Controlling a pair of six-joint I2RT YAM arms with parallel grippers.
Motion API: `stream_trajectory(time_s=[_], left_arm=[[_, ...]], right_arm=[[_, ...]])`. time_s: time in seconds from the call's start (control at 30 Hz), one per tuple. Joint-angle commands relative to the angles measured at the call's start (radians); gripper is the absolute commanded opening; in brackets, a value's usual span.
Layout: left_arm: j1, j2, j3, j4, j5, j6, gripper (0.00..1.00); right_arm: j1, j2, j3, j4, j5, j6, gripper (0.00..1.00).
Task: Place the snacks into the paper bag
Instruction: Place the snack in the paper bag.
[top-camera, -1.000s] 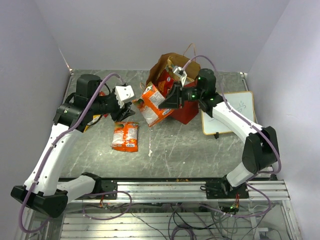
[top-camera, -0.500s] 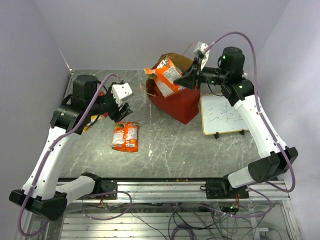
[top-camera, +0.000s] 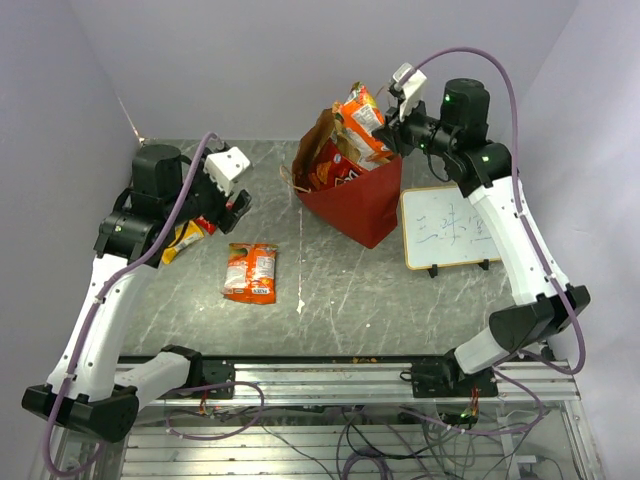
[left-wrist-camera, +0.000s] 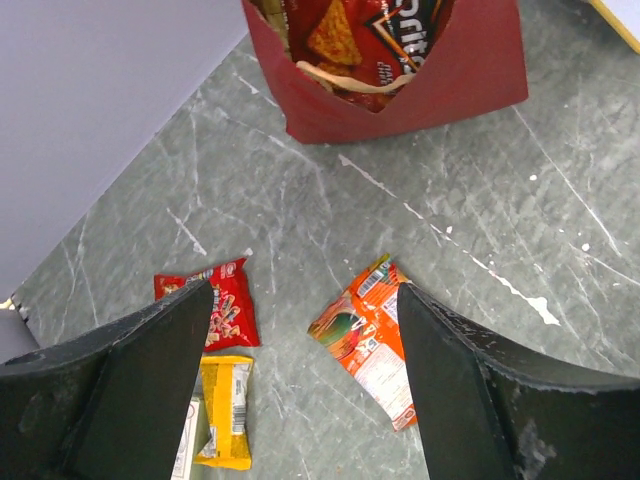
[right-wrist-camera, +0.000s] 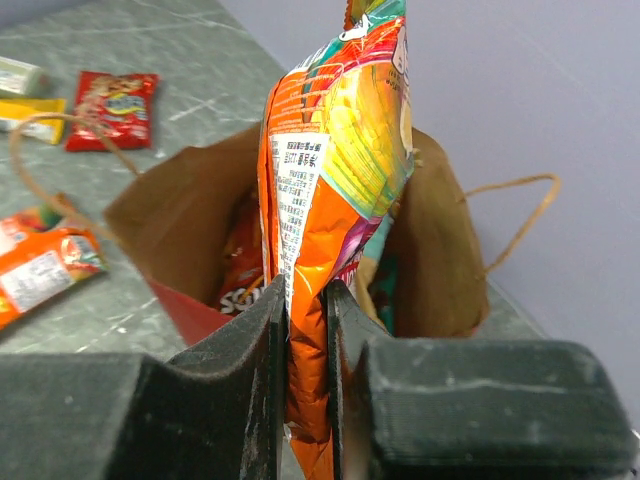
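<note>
My right gripper (right-wrist-camera: 305, 312) is shut on the lower edge of an orange-yellow chip bag (right-wrist-camera: 340, 170), which hangs over the mouth of the red paper bag (top-camera: 357, 203). In the top view that gripper (top-camera: 386, 134) is high at the bag's back right, with the chip bag (top-camera: 361, 113) above the rim. A red chip packet (left-wrist-camera: 370, 30) lies inside the paper bag (left-wrist-camera: 470, 80). My left gripper (left-wrist-camera: 302, 292) hangs open and empty over the table. Below it lie an orange packet (left-wrist-camera: 365, 335), a red packet (left-wrist-camera: 215, 305) and a yellow packet (left-wrist-camera: 228, 410).
A wood-framed whiteboard (top-camera: 455, 225) stands right of the paper bag. The orange packet (top-camera: 250, 272) lies mid-table in front of the left arm. The bag's twisted handle (right-wrist-camera: 520, 210) loops out on its far side. Walls close in on the left, back and right.
The right arm has lifted the chip bag from beside the paper bag to above its mouth. The left gripper has opened wider and drawn back to the left.
</note>
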Motion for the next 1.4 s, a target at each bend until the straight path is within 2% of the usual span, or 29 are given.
stream_trajectory(time_s=[0.0, 0.17, 0.4, 0.63, 0.97, 1.37], left_arm=[[0.019, -0.018, 0.006, 0.046, -0.063, -0.032, 0.86], [0.025, -0.019, -0.002, 0.052, -0.06, -0.032, 0.86], [0.031, -0.026, -0.013, 0.057, -0.064, -0.032, 0.86], [0.04, -0.037, -0.017, 0.055, -0.054, -0.034, 0.86], [0.042, -0.044, -0.03, 0.058, -0.05, -0.031, 0.85], [0.042, -0.047, -0.04, 0.059, -0.042, -0.029, 0.85]], right_arm=[[-0.001, 0.041, 0.057, 0.02, 0.153, -0.054, 0.0], [-0.001, 0.094, 0.096, 0.032, 0.18, -0.076, 0.0], [0.003, 0.162, 0.156, -0.007, 0.087, -0.077, 0.0], [0.025, 0.245, 0.224, -0.057, 0.097, -0.095, 0.0], [0.062, 0.34, 0.308, -0.134, 0.196, -0.146, 0.0], [0.061, 0.292, 0.337, -0.069, 0.314, -0.133, 0.0]])
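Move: Some 6 cm ahead of the right hand, 9 cm to its left and 12 cm below is the mouth of the paper bag, where the held orange snack is bound. The Doritos pack inside it lies about 3 cm ahead, 11 cm left and 18 cm down; the bag's far handle is roughly 12 cm ahead, 3 cm left and 9 cm below. From the left hand the mouth lies about 17 cm ahead, 27 cm right and 6 cm lower. Carrying the orange snack in its closed fingers, the right hand pushes about 8 cm forward across the paper bag's right-hand side, sinking nearly 9 cm towards its mouth before coming up again a couple of centimetres. On the way the hand rolls some 15 degrees, its left side dipping; the grip never loosens. ##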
